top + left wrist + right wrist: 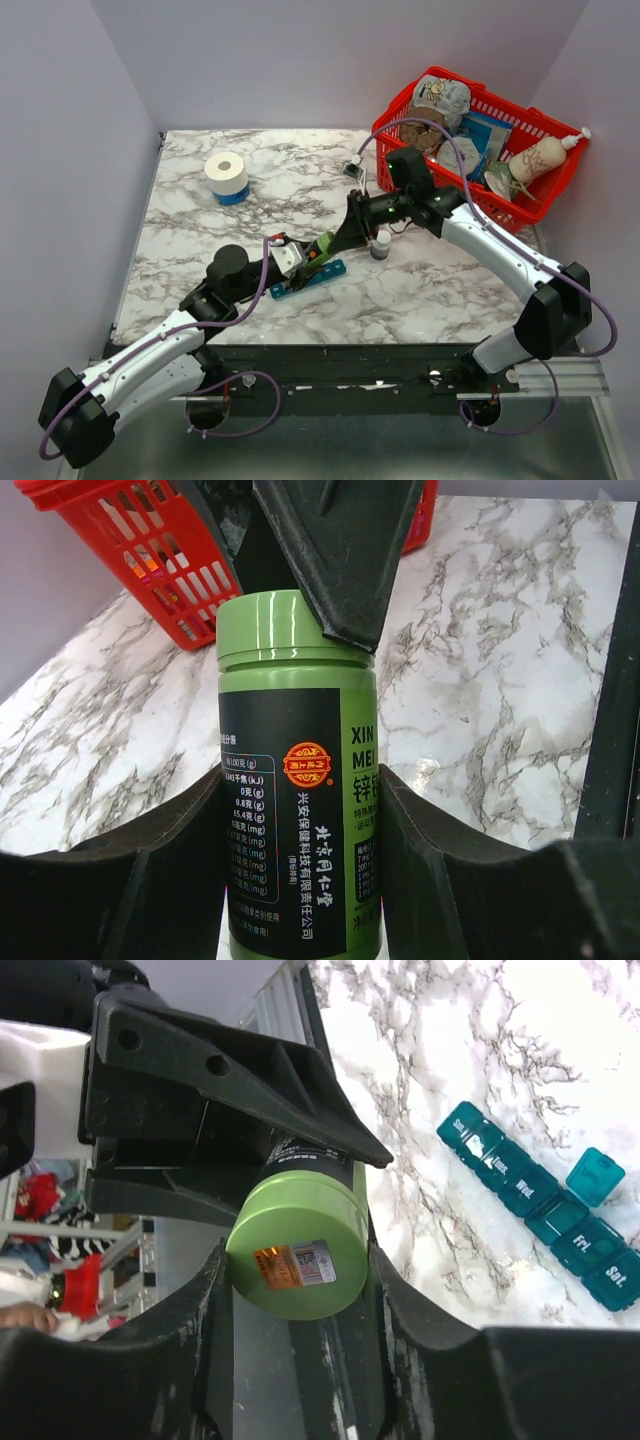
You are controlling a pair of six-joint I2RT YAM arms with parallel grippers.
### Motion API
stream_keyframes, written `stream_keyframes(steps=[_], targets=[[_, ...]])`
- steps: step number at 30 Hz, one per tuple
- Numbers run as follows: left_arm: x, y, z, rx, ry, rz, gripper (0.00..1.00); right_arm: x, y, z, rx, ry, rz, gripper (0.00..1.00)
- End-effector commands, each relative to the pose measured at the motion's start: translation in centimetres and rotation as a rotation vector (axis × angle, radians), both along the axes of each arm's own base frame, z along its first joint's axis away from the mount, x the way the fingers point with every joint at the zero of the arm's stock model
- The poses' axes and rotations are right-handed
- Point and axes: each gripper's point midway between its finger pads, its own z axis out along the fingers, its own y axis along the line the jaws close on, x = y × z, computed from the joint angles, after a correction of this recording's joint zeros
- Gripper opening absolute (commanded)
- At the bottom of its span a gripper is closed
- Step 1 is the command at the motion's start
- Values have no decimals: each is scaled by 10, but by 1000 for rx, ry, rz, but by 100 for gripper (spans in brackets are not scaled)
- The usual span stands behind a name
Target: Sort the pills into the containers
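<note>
My left gripper [300,780] is shut on the body of a green bottle [295,680] with a black label, holding it above the marble table. My right gripper [297,1255] has come onto the bottle's light green cap [300,1230] from the far end, and both fingers press against the cap's sides. One right finger [340,560] covers part of the cap in the left wrist view. The containers, a teal pill organiser [310,277], lie on the table just under the two grippers, and one lid [595,1175] stands open. No pills show.
A red basket [545,125] full of goods stands at the back right. A white roll on a blue base [226,175] sits at the back left. A small grey object [380,247] rests on the marble table [430,290] beside the right gripper.
</note>
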Motion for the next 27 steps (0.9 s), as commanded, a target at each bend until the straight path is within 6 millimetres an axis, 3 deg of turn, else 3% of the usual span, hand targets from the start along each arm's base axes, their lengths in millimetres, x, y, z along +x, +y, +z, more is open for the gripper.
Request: stream_keyframes(steps=[1, 2, 4, 8, 11, 14, 18, 20, 21, 23, 27], targets=[[-18, -11, 12, -15, -28, -127, 0, -30, 5, 35, 165, -107, 253, 22], [-22, -12, 11, -11, -18, -149, 0, -33, 0, 40, 189, -301, 336, 22], [-31, -15, 3, 9, 22, -205, 0, -37, -5, 42, 211, -496, 425, 22], [-38, -17, 0, 21, 54, -248, 0, -21, -11, 32, 202, -955, 566, 22], [-39, -17, 1, 23, 56, -251, 0, -12, -8, 29, 192, -1055, 583, 23], [-37, -18, 2, 26, 56, -250, 0, -9, -5, 36, 194, -1045, 564, 28], [-29, -16, 3, 37, 34, -210, 0, -16, -8, 42, 176, -909, 486, 81], [-26, -14, 5, 35, 16, -191, 0, -16, -11, 43, 145, -848, 433, 90], [-24, -14, 6, 33, 7, -183, 0, -15, -10, 45, 127, -778, 382, 100], [-22, -12, 10, 22, -10, -163, 0, -8, -10, 44, 83, -693, 291, 100], [-17, -10, 15, 8, -31, -134, 0, -25, -10, 43, 91, -397, 230, 100]])
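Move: Both hands are already on the green bottle. Its cap sits between the right fingers, with the bottle body about 3 cm to that hand's left, 2 cm nearer and 2 cm lower. From the left hand the cap is some 4 cm right, 2 cm ahead and 2 cm up. The pill organizer lies on the table about 13 cm below the left hand, 1 cm left and level fore-and-aft. The white bottle stands about 9 cm right of the right hand, 2 cm ahead, 12 cm below. Keep the left gripper's hold on the green bottle and bring it back about 2 cm, with a slight clockwise turn. Meanwhile roll the right gripper, pinching the cap, some 55 degrees about its own fingers, counter-clockwise as one faces the cap, easing back with the bottle. Then spread the right fingers fully, let go of the cap and lift away from it, the wrist starting to roll back. ##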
